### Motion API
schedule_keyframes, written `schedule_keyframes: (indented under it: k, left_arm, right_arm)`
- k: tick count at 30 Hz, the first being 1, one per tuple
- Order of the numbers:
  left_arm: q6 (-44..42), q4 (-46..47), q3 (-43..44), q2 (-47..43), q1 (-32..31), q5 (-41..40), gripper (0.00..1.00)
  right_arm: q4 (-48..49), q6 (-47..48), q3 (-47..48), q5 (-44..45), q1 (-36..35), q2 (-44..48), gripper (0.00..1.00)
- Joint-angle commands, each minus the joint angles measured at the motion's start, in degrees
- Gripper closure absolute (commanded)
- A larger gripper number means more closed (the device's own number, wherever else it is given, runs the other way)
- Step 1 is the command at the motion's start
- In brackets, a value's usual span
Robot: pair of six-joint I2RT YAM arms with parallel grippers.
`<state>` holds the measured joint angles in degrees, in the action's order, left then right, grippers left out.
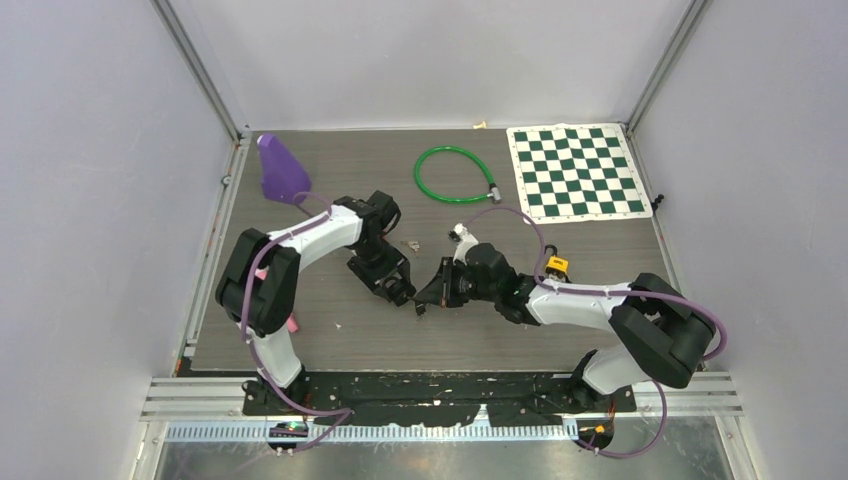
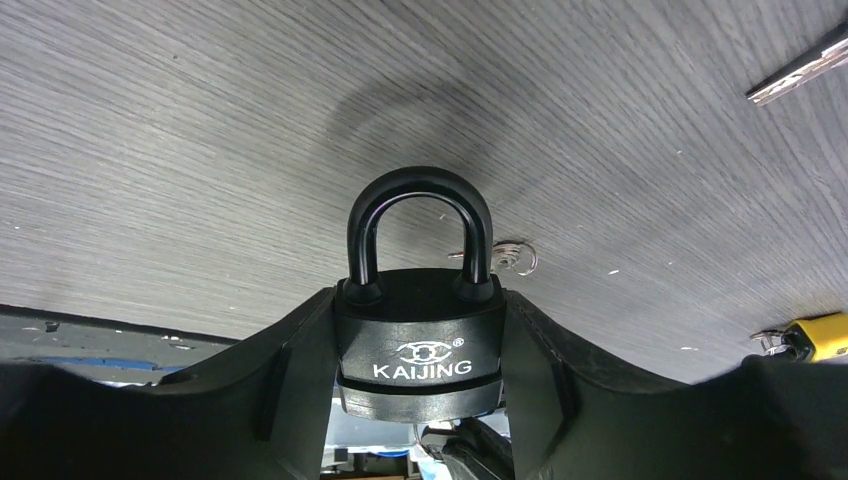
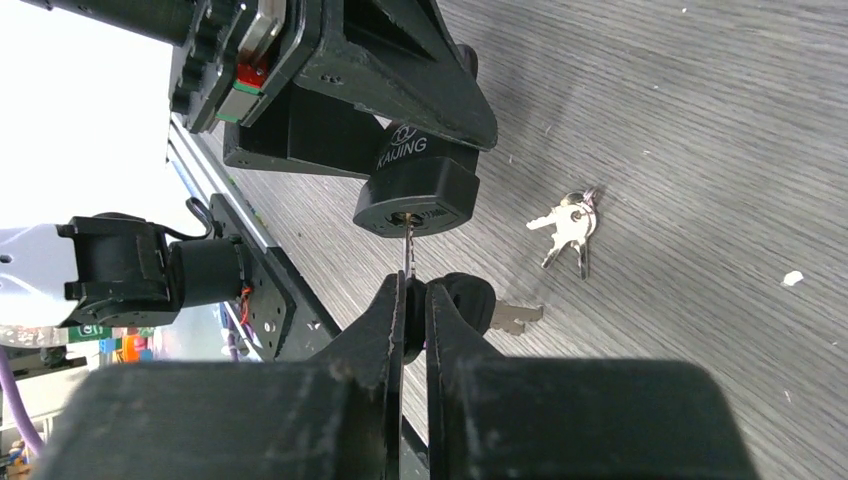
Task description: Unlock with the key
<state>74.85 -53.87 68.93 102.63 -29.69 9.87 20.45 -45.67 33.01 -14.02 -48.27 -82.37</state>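
A black padlock point(image 2: 418, 345) marked KAIJING, its shackle closed, is clamped by its body in my left gripper point(image 2: 420, 310), just above the table. In the right wrist view the padlock point(image 3: 415, 190) has its keyhole end turned toward my right gripper point(image 3: 412, 290). That gripper is shut on the black head of a key. The key's silver blade point(image 3: 409, 245) runs straight to the keyhole with its tip at or just inside it. A second black-headed key point(image 3: 480, 305) hangs beside the held one. From above, the left gripper point(image 1: 398, 290) and right gripper point(image 1: 432, 292) meet mid-table.
A loose bunch of silver keys point(image 3: 567, 225) lies on the table just behind the grippers. A small yellow object point(image 1: 556, 265) sits to the right. At the back are a green cable loop point(image 1: 455, 175), a chessboard mat point(image 1: 577, 172) and a purple object point(image 1: 282, 168).
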Motion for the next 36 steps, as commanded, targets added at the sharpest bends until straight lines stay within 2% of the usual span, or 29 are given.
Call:
schedule_keyframes:
  k: [1,3,6,9,13,15,17,18,20,22,27,30,33,36]
  left_arm:
    - [-4.4,-4.1,-2.6,1.6,3.3,-20.6,0.60]
    - [-4.3,-4.0,-2.5,0.7,3.3,-20.6,0.60]
    - [-3.9,-4.3,-2.7,-0.6,3.4,-22.8,0.60]
    - [-3.8,-4.0,-3.5,-2.5,3.4,-21.7,0.60]
    - [-3.1,-3.8,-4.1,-5.4,3.3,-16.7,0.71]
    - [-2.9,-4.4,-3.6,-6.6,3.1,-14.4,0.83]
    - [-2.6,-5.1,-3.2,-8.5,3.0,-12.8,0.95]
    - [-2.2,-5.1,-3.3,-9.6,2.7,-12.2,0.98]
    - [-1.1,-3.9,-4.2,-12.2,2.4,-11.7,1.00]
    - [-0.4,-3.6,-5.0,-14.5,2.6,-12.4,1.00]
    - [-1.2,-5.4,-3.8,-16.7,5.9,-16.0,1.00]
    - [-1.3,-4.4,-4.9,-18.1,9.8,-17.7,1.00]
    - [-0.4,-1.8,-6.9,-19.6,14.0,-16.0,1.00]
    - [-0.2,-1.5,-5.5,-19.9,17.7,-14.6,1.00]
  right_arm:
    - [4.7,2.5,0.4,-2.6,0.7,4.5,0.94]
    - [8.0,0.8,-1.4,-3.2,0.8,4.3,0.95]
    - [7.7,0.7,-1.7,-3.2,0.7,4.5,0.95]
    - [8.6,0.3,-1.8,-3.0,0.6,4.6,0.95]
    - [16.6,-2.7,-2.9,-2.5,-0.5,3.3,0.95]
    - [15.0,-1.9,-1.7,0.6,-2.3,3.1,0.95]
    - [12.2,0.8,-0.3,7.4,-5.3,4.0,0.95]
    - [11.0,2.5,0.0,14.4,-7.8,4.9,0.95]
    - [9.2,3.1,0.0,22.4,-10.3,6.0,0.94]
    - [9.7,2.4,-0.5,25.7,-11.4,6.9,0.94]
    - [19.6,2.1,-4.3,19.7,-11.4,9.0,0.94]
    - [30.2,-5.5,-8.5,11.1,-9.7,11.0,0.95]
    - [33.0,-9.9,-10.3,7.4,-9.2,11.4,0.95]
    - [32.3,-9.8,-11.4,7.9,-9.3,11.0,0.95]
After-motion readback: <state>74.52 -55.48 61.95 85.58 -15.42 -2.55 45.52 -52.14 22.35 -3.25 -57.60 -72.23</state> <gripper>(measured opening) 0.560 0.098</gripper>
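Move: The padlock is already in the left fingers, keyhole facing the right hand; from the right hand it sits about 5 cm left, 2 cm ahead and 3 cm lower. The key, blade already in the keyhole, lies some 3 cm right of the left hand, 1 cm back and 2 cm up. Loose keys lie on the table about 5 cm ahead of the right hand, level sideways and 11 cm below. The padlock, still gripped, rises with the key in the right fingers, both hands climbing roughly 5 cm with a slight drift left. Then they part quickly: the left hand swings about 8 cm left and a little forward, sinking slightly and turning some 15 degrees counter-clockwise, while the right keeps rising and draws back slightly, tilting. Both keep their hold. ##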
